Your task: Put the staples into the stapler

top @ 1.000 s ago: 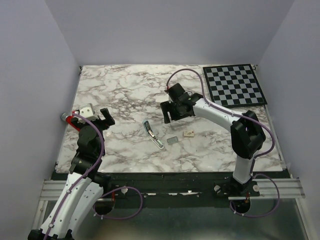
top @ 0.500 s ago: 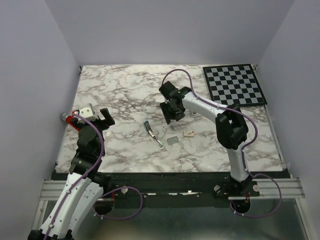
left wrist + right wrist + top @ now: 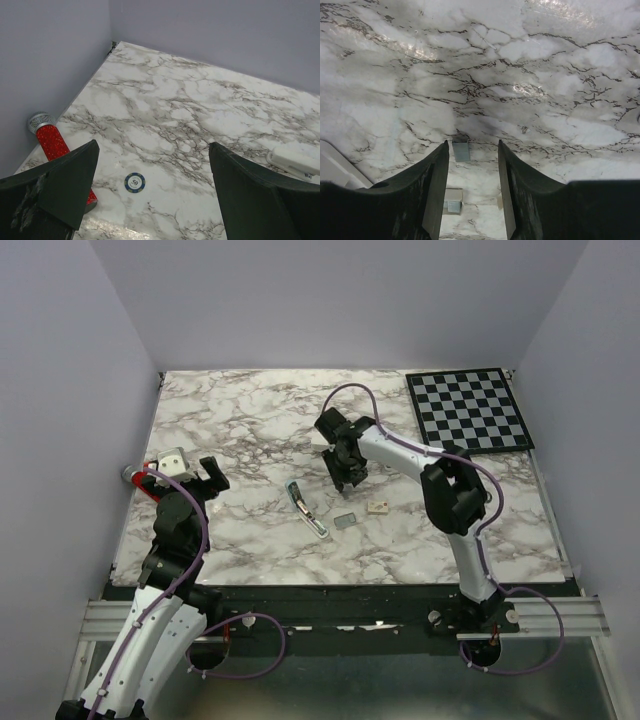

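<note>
The stapler [image 3: 306,508] lies opened on the marble, near the middle. The staples [image 3: 345,521], a small flat grey rectangle, rest just right of it. In the right wrist view the staples [image 3: 461,151] lie on the marble just past the left fingertip. My right gripper [image 3: 347,476] [image 3: 472,146] hangs right over them, pointing down, its jaws partly apart with nothing between them. My left gripper [image 3: 195,472] [image 3: 154,145] stays wide open at the table's left side, far from the stapler and empty.
A small white box [image 3: 377,507] lies right of the staples. A red microphone [image 3: 52,145] and a blue poker chip [image 3: 134,182] lie near the left gripper, and a white oblong block [image 3: 295,160] just behind the right gripper. A checkerboard [image 3: 470,410] sits at the back right.
The right arm has folded in and its gripper has turned, ending right over the staples with its jaws narrower. The left arm has not moved.
</note>
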Controlling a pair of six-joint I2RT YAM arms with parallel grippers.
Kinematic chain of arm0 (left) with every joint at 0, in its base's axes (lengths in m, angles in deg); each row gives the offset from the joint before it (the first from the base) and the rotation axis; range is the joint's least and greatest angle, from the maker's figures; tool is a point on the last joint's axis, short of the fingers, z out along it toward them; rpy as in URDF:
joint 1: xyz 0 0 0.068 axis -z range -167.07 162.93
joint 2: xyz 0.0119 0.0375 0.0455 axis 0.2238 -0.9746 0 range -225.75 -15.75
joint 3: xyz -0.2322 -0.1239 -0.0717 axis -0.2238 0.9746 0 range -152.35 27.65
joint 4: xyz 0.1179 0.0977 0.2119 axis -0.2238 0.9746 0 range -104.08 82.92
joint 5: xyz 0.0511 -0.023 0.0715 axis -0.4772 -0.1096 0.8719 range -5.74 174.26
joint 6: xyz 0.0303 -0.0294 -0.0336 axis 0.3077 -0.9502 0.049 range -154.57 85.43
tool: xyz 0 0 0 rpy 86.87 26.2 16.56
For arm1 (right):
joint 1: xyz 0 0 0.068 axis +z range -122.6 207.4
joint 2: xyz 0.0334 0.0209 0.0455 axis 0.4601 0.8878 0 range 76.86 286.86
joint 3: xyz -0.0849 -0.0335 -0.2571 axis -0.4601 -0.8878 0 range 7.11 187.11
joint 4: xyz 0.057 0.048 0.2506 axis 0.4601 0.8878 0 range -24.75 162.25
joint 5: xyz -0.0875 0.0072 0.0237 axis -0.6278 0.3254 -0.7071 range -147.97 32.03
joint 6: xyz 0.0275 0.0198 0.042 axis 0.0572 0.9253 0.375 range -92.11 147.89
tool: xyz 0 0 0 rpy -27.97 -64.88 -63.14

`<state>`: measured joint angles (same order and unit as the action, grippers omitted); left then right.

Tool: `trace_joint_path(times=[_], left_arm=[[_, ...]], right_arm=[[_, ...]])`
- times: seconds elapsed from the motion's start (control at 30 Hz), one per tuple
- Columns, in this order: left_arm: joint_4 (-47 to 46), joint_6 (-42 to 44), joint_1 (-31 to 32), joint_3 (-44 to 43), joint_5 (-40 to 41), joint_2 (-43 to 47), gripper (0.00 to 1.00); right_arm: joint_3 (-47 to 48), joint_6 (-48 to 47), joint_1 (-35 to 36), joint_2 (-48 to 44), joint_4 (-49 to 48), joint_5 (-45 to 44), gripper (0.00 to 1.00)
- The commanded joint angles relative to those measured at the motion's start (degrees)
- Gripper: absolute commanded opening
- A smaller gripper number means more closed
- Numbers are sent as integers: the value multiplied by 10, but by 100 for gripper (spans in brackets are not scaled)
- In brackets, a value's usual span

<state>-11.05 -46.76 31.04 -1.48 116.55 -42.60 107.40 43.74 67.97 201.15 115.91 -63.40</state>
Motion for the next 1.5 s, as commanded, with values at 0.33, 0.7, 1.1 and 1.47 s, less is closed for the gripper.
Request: trace_joint_path(times=[0.33, 0.7, 1.1, 1.47], left_arm=[[0, 5, 1, 2, -9, 6, 99], [-1, 4, 2, 2, -11, 7, 99], [0, 3, 1, 3, -14, 6, 99], [0, 2, 2, 3, -17, 5, 99]], right_arm=[[25, 3, 25, 38, 0, -27, 43], [-1, 16, 29, 28, 8, -38, 39], [-25, 23, 29, 16, 7, -50, 36], [-38, 23, 30, 11, -7, -39, 26]])
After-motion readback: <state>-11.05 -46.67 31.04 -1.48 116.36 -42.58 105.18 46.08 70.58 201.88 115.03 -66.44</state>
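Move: The small grey block of staples lies almost under the right hand's fingertips, about 1 cm back and 2 cm below. At the same low level, the open stapler lies about 8 cm to that hand's left and 4 cm back. The staple box is about 7 cm back and 1 cm right, and the beige block 7 cm right and 3 cm back. From the left hand, the staples lie some 28 cm right, 6 cm ahead and 25 cm below. The block of staples is straddled and closed in on by the right fingers. That hand first sinks about 1.5 cm while easing a centimetre left and slightly back; then, staying low and pointing down, it draws farther back and a little right. The fingers narrow from about half open to roughly a quarter, bringing a tip up to each side of the block. ##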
